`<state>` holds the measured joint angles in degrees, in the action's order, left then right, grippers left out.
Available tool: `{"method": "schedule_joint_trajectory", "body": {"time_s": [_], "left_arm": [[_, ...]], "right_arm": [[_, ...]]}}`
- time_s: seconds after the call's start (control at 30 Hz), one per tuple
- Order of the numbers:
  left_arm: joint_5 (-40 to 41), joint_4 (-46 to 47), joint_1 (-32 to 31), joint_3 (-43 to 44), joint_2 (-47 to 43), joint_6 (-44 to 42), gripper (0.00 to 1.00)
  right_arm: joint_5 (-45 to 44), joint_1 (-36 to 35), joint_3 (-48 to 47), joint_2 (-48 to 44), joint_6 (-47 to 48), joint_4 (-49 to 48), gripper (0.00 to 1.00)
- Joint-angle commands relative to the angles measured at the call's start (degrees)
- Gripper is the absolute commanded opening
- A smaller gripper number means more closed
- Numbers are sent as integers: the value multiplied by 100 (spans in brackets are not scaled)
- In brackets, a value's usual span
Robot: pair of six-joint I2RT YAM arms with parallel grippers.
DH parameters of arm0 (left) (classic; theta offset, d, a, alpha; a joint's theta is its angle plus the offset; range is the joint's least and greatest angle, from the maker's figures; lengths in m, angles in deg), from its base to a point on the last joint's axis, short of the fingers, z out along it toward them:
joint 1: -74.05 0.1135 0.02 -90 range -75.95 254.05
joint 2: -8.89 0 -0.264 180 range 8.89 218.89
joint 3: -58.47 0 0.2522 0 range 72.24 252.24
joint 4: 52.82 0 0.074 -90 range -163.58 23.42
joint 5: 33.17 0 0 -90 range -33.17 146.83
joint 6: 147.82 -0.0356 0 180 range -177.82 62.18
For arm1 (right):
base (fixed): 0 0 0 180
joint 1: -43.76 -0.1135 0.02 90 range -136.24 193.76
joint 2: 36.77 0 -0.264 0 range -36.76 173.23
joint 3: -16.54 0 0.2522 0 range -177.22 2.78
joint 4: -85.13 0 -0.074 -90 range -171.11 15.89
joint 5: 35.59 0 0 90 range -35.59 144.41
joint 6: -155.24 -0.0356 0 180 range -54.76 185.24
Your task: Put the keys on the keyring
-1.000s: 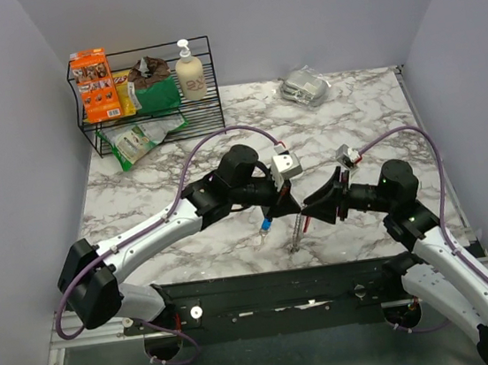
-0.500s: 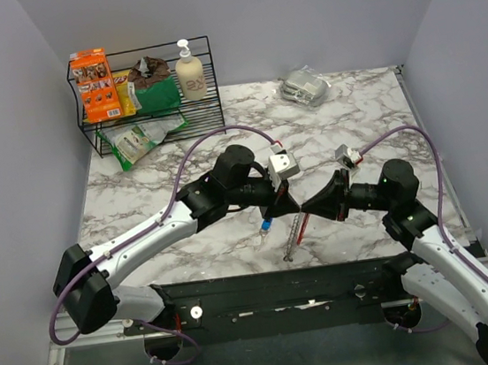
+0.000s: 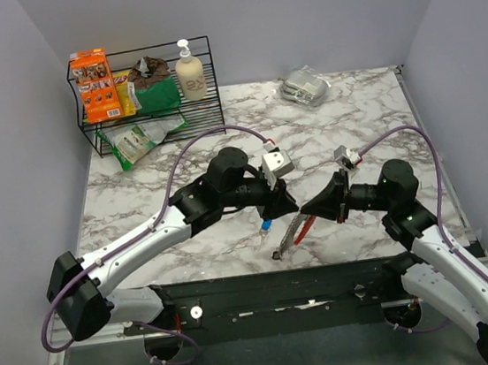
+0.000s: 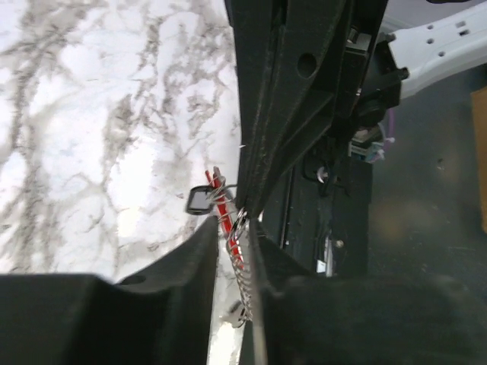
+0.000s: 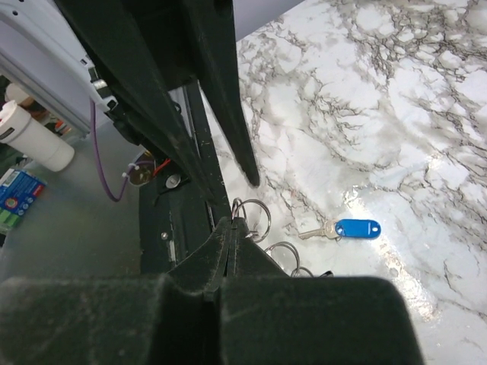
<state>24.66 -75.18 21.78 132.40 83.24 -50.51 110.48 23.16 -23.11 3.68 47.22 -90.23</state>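
Observation:
The keyring point(image 3: 296, 231), a red clip with a silver chain and rings, hangs just above the marble between my two grippers near the table's front edge. My right gripper point(image 3: 307, 214) is shut on one of its rings point(image 5: 259, 217); more rings show beside its tip point(image 5: 232, 222). My left gripper point(image 3: 283, 206) is open a little, and the red clip and chain point(image 4: 242, 277) hang loose in the gap between its fingers point(image 4: 199, 258). A key with a blue head point(image 5: 356, 228) lies flat on the marble just left of the keyring point(image 3: 267, 226).
A black wire rack point(image 3: 205, 80) at the back left holds an orange box point(image 3: 94, 85), a soap bottle point(image 3: 190, 73) and bags. A foil packet point(image 3: 305, 86) lies at the back right. The black base rail point(image 3: 284, 289) runs along the near edge.
My right gripper has shut on a ring of the keyring. My left gripper has opened, letting go. The chain's lower end has swung left, toward the near edge.

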Motion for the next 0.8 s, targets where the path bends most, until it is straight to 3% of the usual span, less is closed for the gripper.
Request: {"method": "schedule_joint_trajectory", "body": {"time_s": [0.0,0.13,0.77], "left_arm": [[623,526,33,-197,-560,271,51],[694,781,77,-338,-842,411,71],[-730,834,244,-628,-957,-274,73]], "right_arm": [[114,-23,-83,-81,-52,34,1],[185,-14,-109,-90,-61,16,1],[1380,-23,-153,-283,-694,-916,1]]}}
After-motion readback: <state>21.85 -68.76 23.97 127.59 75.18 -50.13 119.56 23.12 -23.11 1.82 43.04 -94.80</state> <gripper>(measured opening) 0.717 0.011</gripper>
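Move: The keyring's coil hangs from the right fingertips, its middle about 6 cm below the left hand point and roughly 1 cm right and 1 cm back of it. From the right hand, that middle is some 5 cm below, 2 cm left and 1 cm back. The blue-tagged key lies on the table about 9 cm ahead, 7 cm left and 20 cm below the left hand; from the right hand, about 9 cm ahead, 9 cm left and 18 cm below. The keyring stays pinched in the shut right fingertips while the left fingers, already parting, open wide around it. The left hand lifts about 5 cm and eases 2 cm left, its fingertips tilting up some 10 degrees, then sinks a little and draws back. After a pause the right hand carries the keyring back about 3 cm and up 2, its fingers swinging counter-clockwise towards the base. ##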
